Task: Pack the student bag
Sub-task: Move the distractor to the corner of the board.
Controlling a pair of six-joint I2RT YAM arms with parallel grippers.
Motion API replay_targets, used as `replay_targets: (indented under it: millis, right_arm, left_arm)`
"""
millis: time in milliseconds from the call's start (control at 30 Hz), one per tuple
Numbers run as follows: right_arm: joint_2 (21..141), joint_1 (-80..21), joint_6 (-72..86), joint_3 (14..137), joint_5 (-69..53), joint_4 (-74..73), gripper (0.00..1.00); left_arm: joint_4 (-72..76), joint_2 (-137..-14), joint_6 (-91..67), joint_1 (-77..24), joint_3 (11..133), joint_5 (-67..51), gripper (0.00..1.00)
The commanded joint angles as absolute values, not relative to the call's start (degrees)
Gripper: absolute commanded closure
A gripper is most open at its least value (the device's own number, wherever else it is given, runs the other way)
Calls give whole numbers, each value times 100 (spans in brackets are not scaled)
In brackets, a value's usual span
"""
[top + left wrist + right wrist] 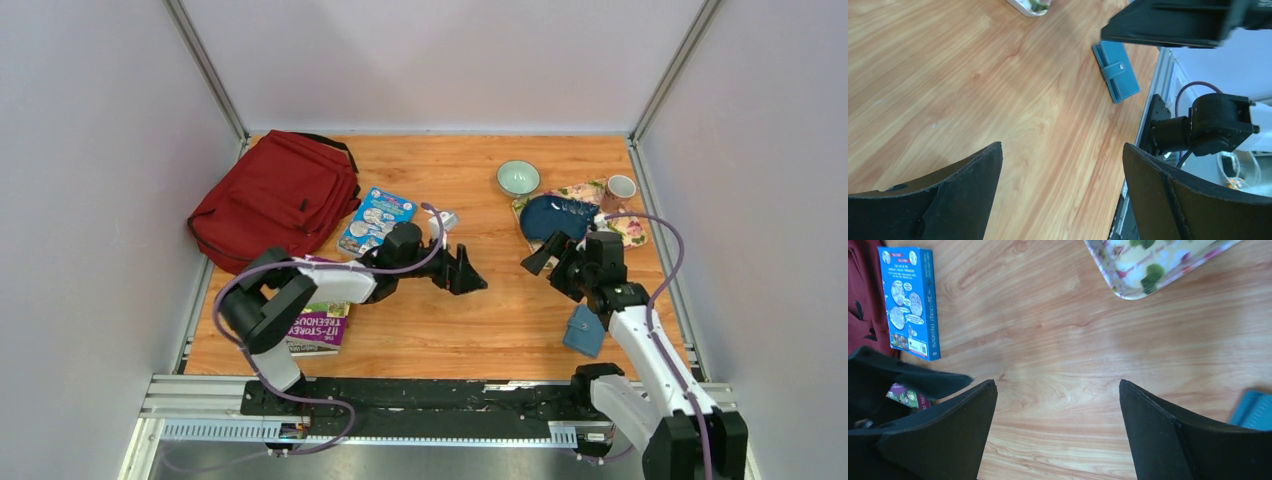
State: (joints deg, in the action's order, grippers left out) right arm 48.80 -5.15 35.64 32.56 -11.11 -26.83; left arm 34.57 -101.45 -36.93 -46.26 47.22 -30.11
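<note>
The student bag (270,195), a dark red backpack, lies closed at the back left of the table; its edge shows in the right wrist view (862,295). A blue book (377,220) (910,300) lies just right of it. A purple book (320,328) (908,395) sits partly under the left arm. A small blue wallet (584,330) (1116,71) (1255,410) lies near the right arm. My left gripper (472,270) (1063,150) is open over bare wood at mid-table. My right gripper (540,255) (1058,385) faces it, open and empty.
A floral tray (632,232) (1153,265) at the back right carries a dark blue item (553,215) and a cup (621,186). A green bowl (518,178) stands behind it. White walls enclose the table.
</note>
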Motion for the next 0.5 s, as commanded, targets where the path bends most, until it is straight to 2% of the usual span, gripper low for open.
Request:
replay_targets:
  millis: [0, 200, 467]
  right_arm:
    - [5412, -781, 3911, 3006, -1661, -1040, 5]
    - [6860, -1554, 3525, 3523, -889, -238, 5]
    - [8717, -1942, 2752, 4622, -203, 167, 4]
  left_arm:
    - [3252, -9256, -3138, -4535, 4018, -2242, 3]
    - [2743, -8184, -2822, -4491, 3244, -1891, 3]
    - [2022, -6918, -2453, -4474, 2549, -1222, 3]
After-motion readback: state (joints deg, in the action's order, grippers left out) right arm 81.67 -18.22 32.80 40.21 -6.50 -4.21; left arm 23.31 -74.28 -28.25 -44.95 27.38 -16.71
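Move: The bowl stands about 25 cm ahead of the right hand, a few centimetres to its left and some 6 cm below. The dark blue plate, on the flowered tray, lies about 15 cm ahead and 6 cm to the right. The blue book is around 43 cm to the left and 14 cm ahead; the wallet is 17 cm back and 13 cm right. From the left hand, the bowl is roughly 30 cm ahead and 13 cm right. Heading towards the bowl and touching nothing yet, the right hand sweeps left and forward past the tray's near left side, about 10 cm over the table, bending more and more forward. It sinks some 5 cm as it goes, turning about 10 degrees counter-clockwise, fingers still wide open. The left hand withdraws about 10 cm to its left and slightly back, away from the tray, also open. ##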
